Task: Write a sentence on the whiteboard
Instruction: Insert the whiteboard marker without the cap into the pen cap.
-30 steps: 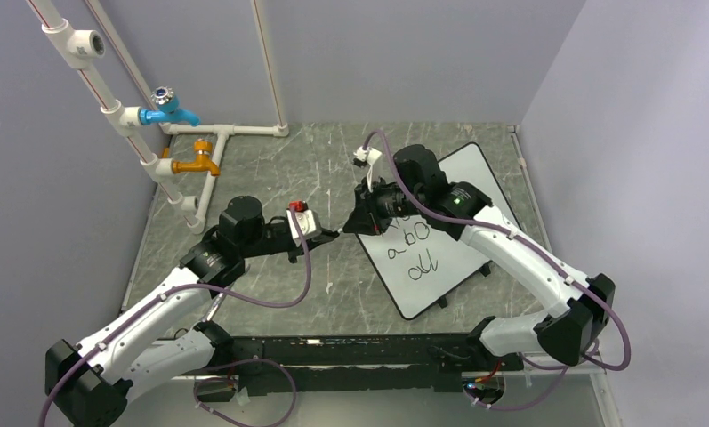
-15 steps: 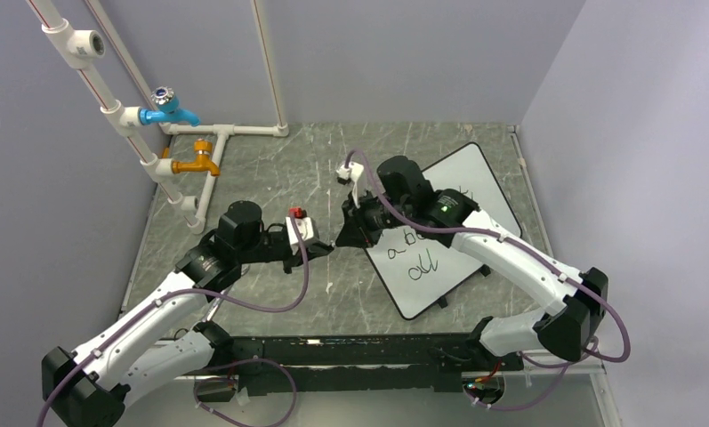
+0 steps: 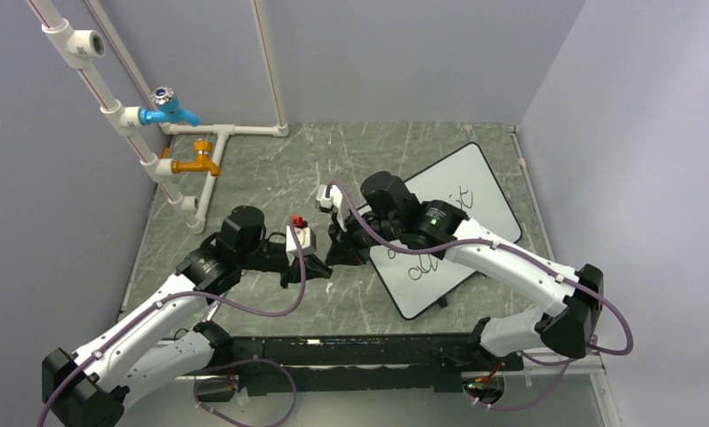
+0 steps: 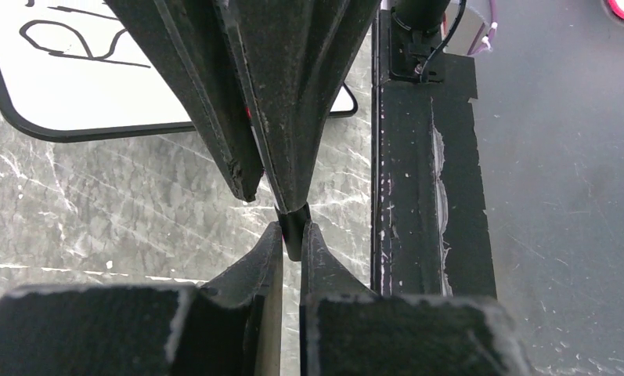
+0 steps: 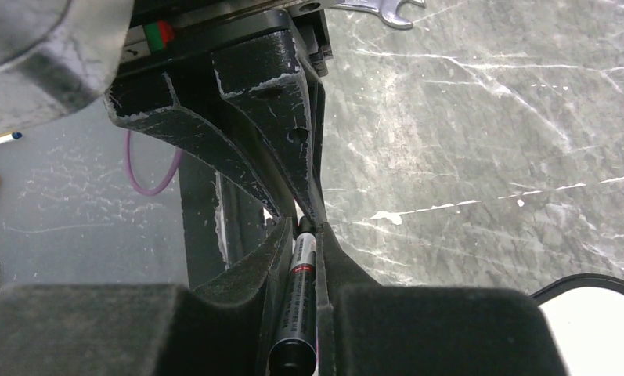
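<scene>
The whiteboard (image 3: 479, 182) lies tilted on the right of the table, and its corner also shows in the left wrist view (image 4: 97, 90). Part of the sentence (image 3: 420, 267), thin black handwriting, shows on it; the right arm covers the rest. My right gripper (image 3: 342, 250) is shut on a black marker (image 5: 301, 294) that lies along its fingers. My left gripper (image 3: 320, 265) meets it tip to tip, left of the board. The left gripper (image 4: 291, 229) is shut on the marker's black end (image 4: 293, 235), which sticks out past the right fingers (image 4: 293, 117).
White pipes with a blue tap (image 3: 168, 105) and an orange tap (image 3: 197, 163) stand at the back left. A black rail (image 3: 359, 351) runs along the near edge. A small wrench (image 5: 379, 9) lies on the marbled table. Grey walls close in three sides.
Both grippers, joined tip to tip, have moved nearer the front. More of the board's top now shows.
</scene>
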### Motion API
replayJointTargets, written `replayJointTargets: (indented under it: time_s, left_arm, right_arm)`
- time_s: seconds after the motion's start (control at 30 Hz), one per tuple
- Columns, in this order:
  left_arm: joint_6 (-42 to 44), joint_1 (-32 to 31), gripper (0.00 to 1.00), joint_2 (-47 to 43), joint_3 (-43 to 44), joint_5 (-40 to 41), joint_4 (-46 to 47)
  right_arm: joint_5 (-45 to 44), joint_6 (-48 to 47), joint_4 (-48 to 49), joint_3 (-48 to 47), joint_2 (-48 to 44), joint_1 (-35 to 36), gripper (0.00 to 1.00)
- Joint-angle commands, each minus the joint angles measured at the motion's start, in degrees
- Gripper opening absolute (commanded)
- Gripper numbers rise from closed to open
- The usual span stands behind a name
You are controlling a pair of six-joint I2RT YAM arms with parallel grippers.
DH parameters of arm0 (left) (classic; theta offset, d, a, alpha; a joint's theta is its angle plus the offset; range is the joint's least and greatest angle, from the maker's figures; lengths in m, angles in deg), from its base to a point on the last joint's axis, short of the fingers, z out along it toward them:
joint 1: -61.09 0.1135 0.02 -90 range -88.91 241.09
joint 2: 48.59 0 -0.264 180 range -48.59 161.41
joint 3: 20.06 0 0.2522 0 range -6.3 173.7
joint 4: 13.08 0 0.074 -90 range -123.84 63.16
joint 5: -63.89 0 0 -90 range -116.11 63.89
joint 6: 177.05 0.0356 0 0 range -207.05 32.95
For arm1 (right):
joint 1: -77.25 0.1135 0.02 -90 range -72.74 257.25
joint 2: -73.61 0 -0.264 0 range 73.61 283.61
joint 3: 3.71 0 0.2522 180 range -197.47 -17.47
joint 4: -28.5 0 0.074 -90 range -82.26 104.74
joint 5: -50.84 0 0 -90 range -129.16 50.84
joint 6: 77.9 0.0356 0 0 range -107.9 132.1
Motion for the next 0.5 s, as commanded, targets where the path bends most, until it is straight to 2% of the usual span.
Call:
replayJointTargets:
  time_s: [0.0,0.07,0.3,0.37,0.47]
  left_arm:
    - [1.0,-0.5,0.0,-1.7,3.9,-5.1,17.3]
    - [1.6,-0.5,0.02,-1.8,4.0,-4.3,17.1]
    - [2.3,-0.3,0.37,-1.6,4.0,-3.6,15.2]
    - [2.0,-0.3,0.41,-1.3,4.1,-4.2,15.2]
    - [1.7,-0.2,0.42,-0.7,4.2,-4.8,15.1]
  right_arm:
    - [2.3,0.0,4.4,2.3,0.0,2.1,0.0]
    - [1.1,0.4,4.3,2.8,-1.0,2.2,0.0]
    - [-1.0,1.9,5.4,4.7,-4.9,2.1,0.0]
    - [-1.1,2.5,6.1,4.7,-5.6,2.0,0.0]
    - [-1.1,3.2,7.1,4.6,-6.1,2.0,0.0]
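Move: The black cap is already pinched in the left fingers, its middle about 1 cm to the right of the left hand's grip point, with the marker end seated in or at it. For the right hand, which keeps hold of the marker, the cap lies about 3 cm to the left and 1 cm lower. The whiteboard's middle is roughly 25 cm right of the left hand, 9 cm ahead and some 20 cm below; the wrench lies about 22 cm left of that hand and 3 cm back, just as far down. Letting go of the cap after a brief hold, the left fingers open from nearly shut to a bit under half open, and the left hand rises about 4 cm away from the cap, edging some 1 cm to the right and tilting its fingertips up by some 5 to 10 degrees. The right hand keeps its closed grip on the marker and stays nearly in place. ##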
